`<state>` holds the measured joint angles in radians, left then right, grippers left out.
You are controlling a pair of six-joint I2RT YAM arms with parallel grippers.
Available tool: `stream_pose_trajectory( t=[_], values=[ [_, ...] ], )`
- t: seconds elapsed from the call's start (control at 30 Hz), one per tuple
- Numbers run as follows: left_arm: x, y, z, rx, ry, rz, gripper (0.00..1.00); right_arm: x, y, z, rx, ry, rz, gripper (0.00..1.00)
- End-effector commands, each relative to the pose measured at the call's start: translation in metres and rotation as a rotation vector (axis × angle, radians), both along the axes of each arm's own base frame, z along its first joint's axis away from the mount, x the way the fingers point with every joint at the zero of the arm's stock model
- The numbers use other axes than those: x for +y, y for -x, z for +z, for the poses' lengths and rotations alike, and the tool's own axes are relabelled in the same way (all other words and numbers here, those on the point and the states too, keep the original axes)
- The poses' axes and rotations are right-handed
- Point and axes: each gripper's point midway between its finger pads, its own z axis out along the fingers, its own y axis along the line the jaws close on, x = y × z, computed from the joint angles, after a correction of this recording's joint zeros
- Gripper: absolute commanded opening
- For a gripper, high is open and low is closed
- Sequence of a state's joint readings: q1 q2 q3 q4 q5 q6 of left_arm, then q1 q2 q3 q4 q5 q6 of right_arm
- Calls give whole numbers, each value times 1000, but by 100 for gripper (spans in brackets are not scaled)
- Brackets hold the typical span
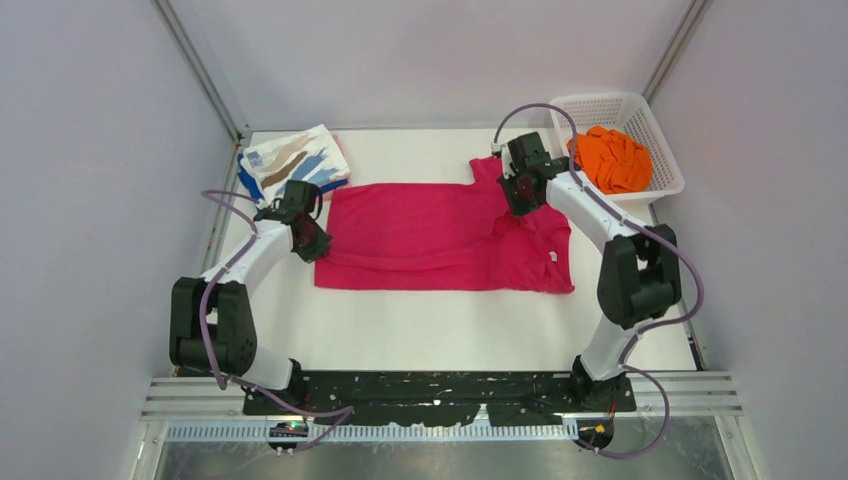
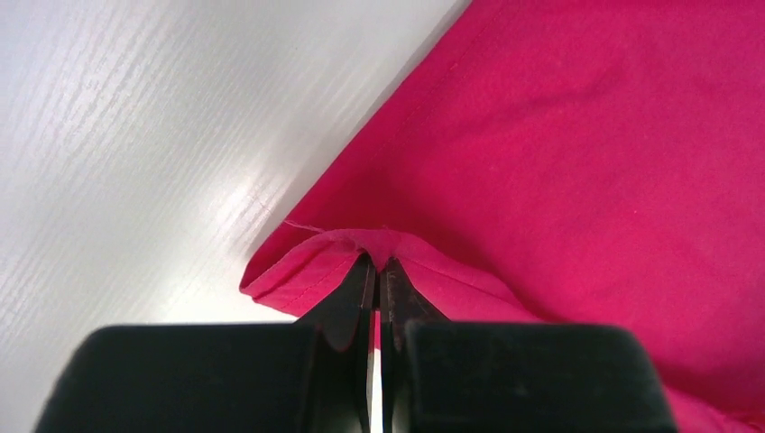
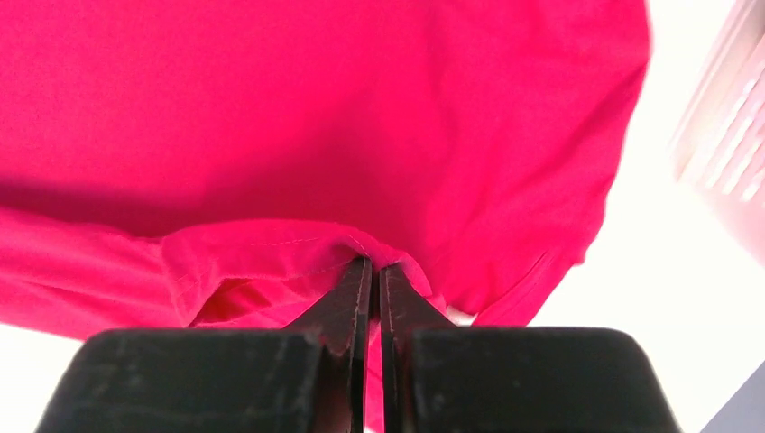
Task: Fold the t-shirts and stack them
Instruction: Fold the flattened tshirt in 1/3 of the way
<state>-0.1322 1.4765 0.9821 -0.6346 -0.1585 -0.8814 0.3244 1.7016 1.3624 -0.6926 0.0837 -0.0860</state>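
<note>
A bright magenta t-shirt [image 1: 430,240] lies spread across the middle of the table, partly folded lengthwise, with a small white neck label [image 1: 553,257] at its right end. My left gripper [image 1: 318,246] is shut on the hem [image 2: 374,244] at the shirt's left edge. My right gripper [image 1: 517,205] is shut on a pinched fold [image 3: 370,253] at the upper right, near a sleeve. A folded white t-shirt with brown and blue streaks [image 1: 295,162] rests at the back left. An orange t-shirt [image 1: 612,158] lies crumpled in the basket.
A white lattice basket [image 1: 660,130] stands at the back right corner. Pale walls with metal posts close in the table on three sides. Bare white tabletop [image 1: 430,330] runs along the near side, in front of the magenta shirt.
</note>
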Motion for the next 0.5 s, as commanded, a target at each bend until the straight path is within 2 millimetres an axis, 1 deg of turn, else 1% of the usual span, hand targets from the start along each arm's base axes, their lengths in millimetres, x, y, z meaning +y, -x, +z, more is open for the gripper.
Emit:
stream_pose_trajectory(
  t=[0.0,0.07,0.1,0.2,0.3,0.4,0.47],
  values=[
    [15,-17,3,-62,-36,68,0,-15,-56,11,-53,77,95,5],
    [19,-17,4,-70,-41,87,0,-24,-64,3,-29,100,73,5],
    [21,-18,5,-77,-45,90,0,-26,-63,-4,-3,106,70,5],
    [20,-21,7,-83,-46,84,0,-26,-57,-13,23,96,82,5],
    [19,-27,9,-82,-46,77,0,-27,-54,-13,19,95,75,5],
    [14,-37,9,-91,-27,46,0,-27,-51,-14,14,88,68,5],
    [12,-42,8,-85,-24,38,0,-26,-54,-12,-5,80,50,5]
  ],
)
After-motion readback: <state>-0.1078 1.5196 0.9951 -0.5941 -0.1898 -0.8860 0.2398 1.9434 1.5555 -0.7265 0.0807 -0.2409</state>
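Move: Just ahead of each closed gripper lies the shirt spot where its held part of the near side is being laid: for the left, about 1 cm ahead, 1 left and 3 below; for the right, some 5 ahead, 3 right and 5 below. The folded stack is roughly 16 cm ahead and 5 left of the left hand. From the right hand, the far sleeve is about 8 ahead and 5 left, the basket 12 ahead and 19 right. Carrying the gripped near sleeve area over the shirt, the right arm sweeps about 5 cm forward, then sinks some 3 cm while drawing about 3 cm right and easing back slightly. The left arm, still pinching the corner of the bottom hem, creeps 1 to 2 cm forward and slightly left, sinking a little at the end. Both grippers stay shut. ##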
